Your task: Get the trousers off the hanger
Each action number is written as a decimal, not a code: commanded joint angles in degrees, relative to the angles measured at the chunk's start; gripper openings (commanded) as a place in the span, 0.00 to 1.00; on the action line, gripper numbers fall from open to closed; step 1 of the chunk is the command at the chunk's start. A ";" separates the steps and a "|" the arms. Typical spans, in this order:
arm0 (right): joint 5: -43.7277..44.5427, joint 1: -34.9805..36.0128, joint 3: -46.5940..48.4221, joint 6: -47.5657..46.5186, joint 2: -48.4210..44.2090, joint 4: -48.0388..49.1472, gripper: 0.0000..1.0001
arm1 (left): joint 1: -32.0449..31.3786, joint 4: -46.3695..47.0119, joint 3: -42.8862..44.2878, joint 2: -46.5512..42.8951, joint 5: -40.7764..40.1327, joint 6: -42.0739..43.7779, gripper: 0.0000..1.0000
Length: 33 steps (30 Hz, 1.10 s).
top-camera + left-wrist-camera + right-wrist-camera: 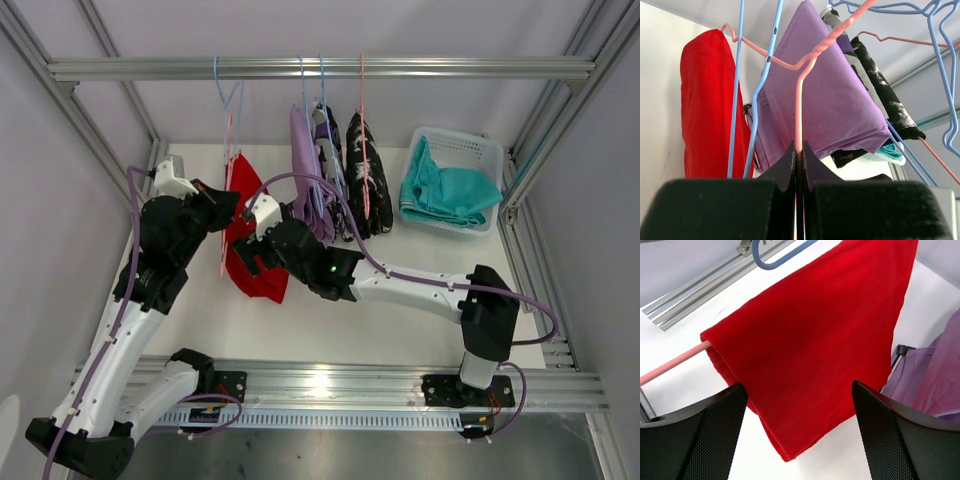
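Observation:
Red trousers hang folded over a pink hanger under the top rail. My left gripper is shut on the pink hanger's wire. My right gripper is open, its fingers on either side of the red trousers, close to their lower edge. Lilac trousers, the purple-white-black print pair and the black pair with white blotches hang on other hangers. Teal trousers lie in the white basket.
The metal rail spans the back of the frame. Blue hangers hang beside the pink one. Frame posts stand at the left and right, and a rail runs along the near table edge.

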 commanded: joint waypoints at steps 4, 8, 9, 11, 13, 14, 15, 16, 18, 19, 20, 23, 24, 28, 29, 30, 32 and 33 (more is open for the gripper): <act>0.44 -0.58 4.14 -0.91 2.56 4.48 0.86 | -0.66 4.73 2.33 -1.30 0.06 -0.61 0.00; -0.35 -1.28 5.37 -0.99 4.06 4.75 0.86 | -0.66 4.64 2.25 -1.21 0.23 -0.61 0.00; -0.70 -1.46 5.63 -0.91 4.32 4.75 0.86 | -0.66 4.64 2.34 -1.21 0.23 -0.61 0.00; -1.58 -2.07 6.42 -0.91 5.02 4.40 0.85 | -0.66 4.64 2.34 -1.12 0.15 -0.53 0.00; -1.67 -2.16 6.60 -0.73 5.12 4.83 0.85 | -0.66 4.64 2.42 -1.03 0.15 -0.53 0.00; -1.85 -2.33 6.69 -0.73 5.38 5.27 0.85 | -0.57 4.56 2.42 -1.03 0.32 -0.61 0.00; -1.32 -2.34 6.78 -0.82 5.55 5.54 0.85 | -0.57 4.55 2.51 -0.94 0.50 -0.61 0.00; -0.80 -2.51 6.86 -0.99 5.64 5.89 0.85 | -0.57 4.55 2.51 -0.94 0.58 -0.61 0.00; 1.48 -2.51 7.30 -0.99 6.25 6.59 0.84 | -0.57 4.55 2.42 -0.94 0.76 -0.70 0.00; 2.10 -2.51 7.30 -2.47 6.43 7.72 0.83 | -0.57 4.47 2.51 -0.94 0.76 -0.79 0.00; 2.72 -2.60 7.22 -2.75 6.69 8.43 0.81 | -0.57 4.55 2.42 -0.94 0.85 -0.79 0.00; 3.87 -2.77 6.69 -3.63 7.57 11.68 0.78 | -0.57 4.55 2.51 -1.03 1.03 -0.96 0.00; 3.69 -2.86 6.60 -3.63 8.10 12.39 0.77 | -0.57 4.55 2.69 -0.94 1.03 -0.97 0.00; 3.51 -2.95 6.17 -3.46 9.16 16.77 0.71 | -0.48 4.47 2.51 -0.59 1.03 -0.97 0.00; 3.51 -2.95 5.81 -3.19 9.33 17.92 0.69 | -0.57 4.47 2.60 -0.59 1.03 -1.05 0.00; 3.78 -2.95 5.38 -3.19 9.25 18.89 0.68 | -0.48 4.47 2.69 -0.59 1.11 -0.97 0.00; 4.30 -2.95 5.11 -3.02 9.42 20.56 0.66 | -0.39 4.47 2.43 -0.50 1.11 -0.97 0.00; 5.09 -2.95 5.19 -3.10 9.60 20.74 0.64 | -0.30 4.47 3.03 -0.42 1.20 -0.97 0.00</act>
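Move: Hanging between the right hand's open fingers and the left wall, the red trousers have their middle about 5 cm ahead of the right hand, 2 cm left and 4 cm lower. The purple trousers hang some 12 cm ahead and 16 cm to its right; the empty blue hangers, about 13 cm ahead, 3 cm left and 8 cm above. From the left hand, shut on the pink hanger, the red trousers lie roughly 3 cm ahead, 4 cm right and 12 cm below. Reaching forward and left at an almost level height, the right hand travels about 5 cm in towards the near end of the red trousers' fold over the pink hanger's bar. Its fingers stay open at first, then draw partly together around the cloth while the wrist tips up about 5 degrees. The left hand stays put and keeps its pinch on the pink hanger. ##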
